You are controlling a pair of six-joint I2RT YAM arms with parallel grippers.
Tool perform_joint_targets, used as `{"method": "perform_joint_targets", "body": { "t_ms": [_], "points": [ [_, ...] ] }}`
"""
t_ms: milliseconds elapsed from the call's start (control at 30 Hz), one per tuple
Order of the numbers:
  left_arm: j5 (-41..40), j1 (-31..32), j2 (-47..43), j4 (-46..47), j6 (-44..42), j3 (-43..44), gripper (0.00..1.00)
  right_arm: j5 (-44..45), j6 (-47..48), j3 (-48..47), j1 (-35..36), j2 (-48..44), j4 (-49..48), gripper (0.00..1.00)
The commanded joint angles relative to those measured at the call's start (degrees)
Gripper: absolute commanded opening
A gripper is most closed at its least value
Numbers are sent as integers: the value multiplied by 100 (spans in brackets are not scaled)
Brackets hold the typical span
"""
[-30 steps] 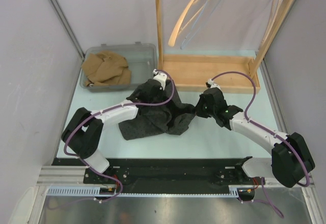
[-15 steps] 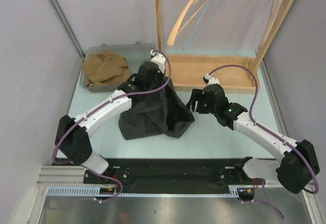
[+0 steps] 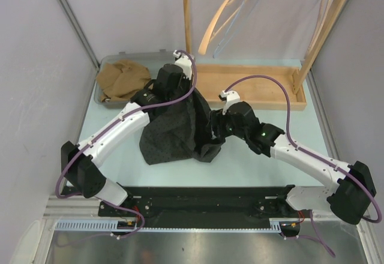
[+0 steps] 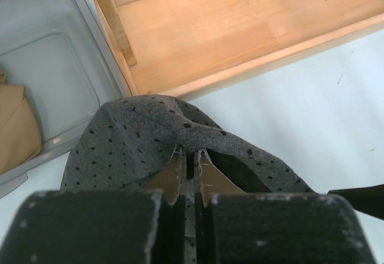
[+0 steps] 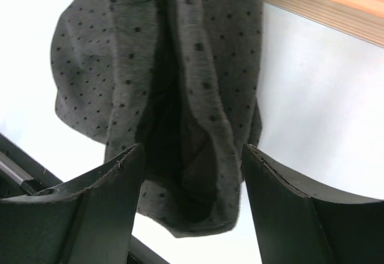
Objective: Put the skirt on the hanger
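Note:
The skirt point(image 3: 174, 133) is dark grey with black dots and hangs in a loose cone from my left gripper point(image 3: 175, 85), which is shut on its top edge above the table. In the left wrist view the skirt point(image 4: 138, 138) is pinched between the fingertips point(image 4: 175, 167) of the left gripper point(image 4: 189, 156). My right gripper point(image 3: 215, 131) stands open at the skirt's right hem. In the right wrist view its fingers point(image 5: 282, 186) straddle a hanging fold of the skirt point(image 5: 198, 96) without closing on it. A pale hanger point(image 3: 231, 21) hangs from the wooden rack's top bar.
The wooden rack's base tray point(image 3: 252, 87) lies just behind the skirt, with its left post point(image 3: 187, 30) and slanted right post point(image 3: 324, 30). A grey bin point(image 3: 165, 66) at the back left holds a tan garment point(image 3: 123, 81).
My left gripper has closed on the skirt and lifted it nearly straight up. My right gripper has opened and moved left to the skirt's right hem.

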State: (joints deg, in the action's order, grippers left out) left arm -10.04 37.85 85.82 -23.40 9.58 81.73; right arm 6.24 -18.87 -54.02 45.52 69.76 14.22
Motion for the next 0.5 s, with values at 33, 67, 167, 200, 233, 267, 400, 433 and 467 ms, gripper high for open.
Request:
{"method": "perform_joint_targets", "body": {
  "t_ms": [33, 67, 167, 200, 233, 267, 400, 433, 467],
  "points": [
    [20, -23, -390, -33, 70, 492, 0, 281, 86, -223, 133, -15, -209, 69],
    [29, -23, -408, -59, 52, 562, 0, 368, 68, -206, 133, 20, -183, 69],
    [20, -23, -549, -156, 26, 616, 0, 692, -2, -144, 150, 29, -218, 66],
    [11, -23, -601, -191, 26, 624, 0, 773, -11, -144, 142, 29, -244, 66],
    [-6, -23, -654, -209, 26, 624, 0, 800, 6, -144, 116, 21, -235, 66],
    [-59, -23, -750, -235, 26, 659, 0, 774, 15, -161, 107, 20, -244, 67],
    [-199, -23, -927, -358, 35, 923, 0, 502, 7, -258, 141, 20, -43, 66],
    [-235, -23, -944, -376, 35, 993, 0, 431, -37, -258, 168, 12, -7, 66],
    [-313, -23, -971, -411, 35, 1159, 0, 405, -124, -250, 246, 3, 54, 66]
  ]
}}
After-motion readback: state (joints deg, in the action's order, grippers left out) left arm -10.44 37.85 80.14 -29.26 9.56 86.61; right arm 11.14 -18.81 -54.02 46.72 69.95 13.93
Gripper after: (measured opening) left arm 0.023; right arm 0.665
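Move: Above and beyond the left hand, which already pinches the skirt, the wooden hanger hangs about 11 cm ahead, 9 cm right and 15 cm up. The rack tray lies some 18 cm ahead, 23 cm right and 17 cm below; the clear bin 18 cm ahead, 20 cm left and 14 cm below. From the open right hand, the skirt's free fold hangs roughly 3 cm ahead, 4 cm left and 5 cm below, the tray 27 cm ahead and 13 cm right. Lifting the skirt by its pinched edge, the left hand rises about 6 cm, slowly at first and then faster, and draws back and to its left by some 2 cm each, with the fingers staying shut. The right hand all but stays in place with its fingers still wide open beside the hanging fold, only turning a few degrees. ##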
